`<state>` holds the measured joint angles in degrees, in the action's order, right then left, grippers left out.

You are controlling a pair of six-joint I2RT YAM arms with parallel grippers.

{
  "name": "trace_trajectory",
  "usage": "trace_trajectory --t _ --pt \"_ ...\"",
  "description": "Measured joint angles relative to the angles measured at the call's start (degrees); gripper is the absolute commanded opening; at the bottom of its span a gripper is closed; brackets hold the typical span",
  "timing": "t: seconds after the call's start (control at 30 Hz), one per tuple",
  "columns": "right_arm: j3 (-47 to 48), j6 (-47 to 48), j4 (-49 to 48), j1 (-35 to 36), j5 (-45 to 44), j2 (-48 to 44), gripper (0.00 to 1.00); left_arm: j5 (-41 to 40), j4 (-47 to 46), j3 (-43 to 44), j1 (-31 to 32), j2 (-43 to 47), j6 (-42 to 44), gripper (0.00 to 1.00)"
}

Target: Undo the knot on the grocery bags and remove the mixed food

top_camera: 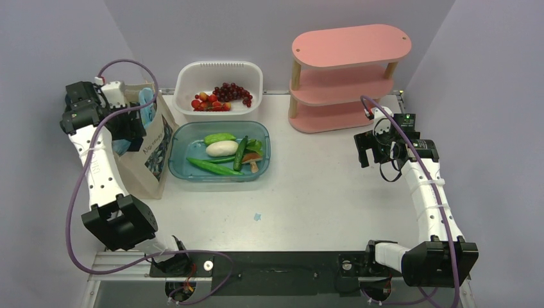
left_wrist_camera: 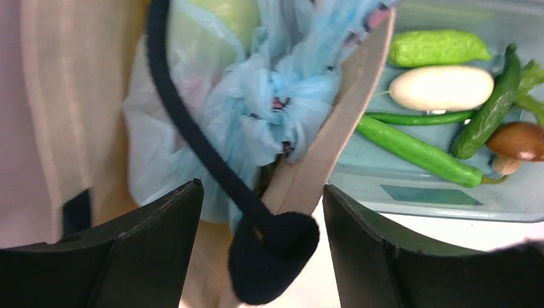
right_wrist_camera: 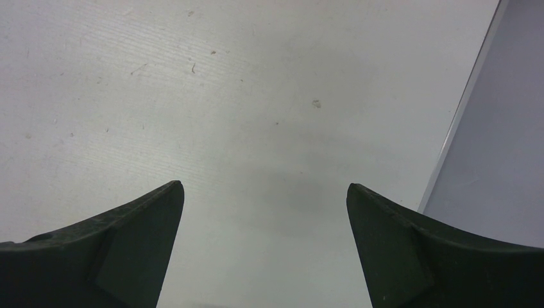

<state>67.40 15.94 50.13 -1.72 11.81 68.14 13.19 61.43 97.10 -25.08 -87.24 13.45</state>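
Observation:
The beige canvas tote (top_camera: pixel 154 151) stands at the left of the table, and the light blue plastic bag (top_camera: pixel 147 104) sits inside it. In the left wrist view the knot (left_wrist_camera: pixel 281 108) is a bunched blue lump against the tote's rim (left_wrist_camera: pixel 333 144). A pale green shape (left_wrist_camera: pixel 238 14) shows through the plastic; the rest of the mixed food is hidden. My left gripper (left_wrist_camera: pixel 262 192) hangs open over the tote's mouth, its jaws on either side of a navy handle loop (left_wrist_camera: pixel 272 247) without closing on it. My right gripper (right_wrist_camera: pixel 264 189) is open above bare table at the right (top_camera: pixel 369 156).
A clear teal tub (top_camera: pixel 176 163) of green vegetables and a white oval one stands right beside the tote. Behind it is a white slotted basket (top_camera: pixel 218 69) with grapes and red fruit. A pink three-tier shelf (top_camera: pixel 349 48) stands at the back right.

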Motion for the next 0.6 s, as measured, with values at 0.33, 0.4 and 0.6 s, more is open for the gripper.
trace_trajectory --t 0.33,0.4,0.6 --pt "0.0 0.0 0.13 0.0 0.0 0.0 0.94 3.06 0.44 18.38 -5.68 -3.74 -3.3 0.49" --pt "0.0 0.0 0.13 0.0 0.0 -0.02 0.94 2.69 0.5 19.37 -5.62 -4.66 -3.39 0.45" --pt "-0.02 0.0 0.13 0.0 0.0 -0.55 0.94 2.19 2.36 19.67 -5.35 -10.78 -2.99 0.41"
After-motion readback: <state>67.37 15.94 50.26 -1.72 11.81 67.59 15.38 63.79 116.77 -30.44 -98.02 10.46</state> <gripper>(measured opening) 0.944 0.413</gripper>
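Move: The navy handle strap lies loose across the tote, its middle about 4 cm ahead of the left fingers, 3 cm left and 2 cm below. The knot of the blue grocery bag sits roughly 5 cm ahead, 1 cm right and 2 cm below; the teal basket stands some 24 cm right, 3 cm ahead and 22 cm down. From the right hand, the strap is about 75 cm left, 8 cm ahead and 4 cm higher. Lift the left gripper about 9 cm out of the tote's mouth while swinging it left and easing forward, the fingers tipping some 15 degrees outward. Then sink roughly halfway back, still going slightly forward and left, so the fingers hang over the navy strap; narrow them from two thirds open to about two fifths, without gripping anything. ##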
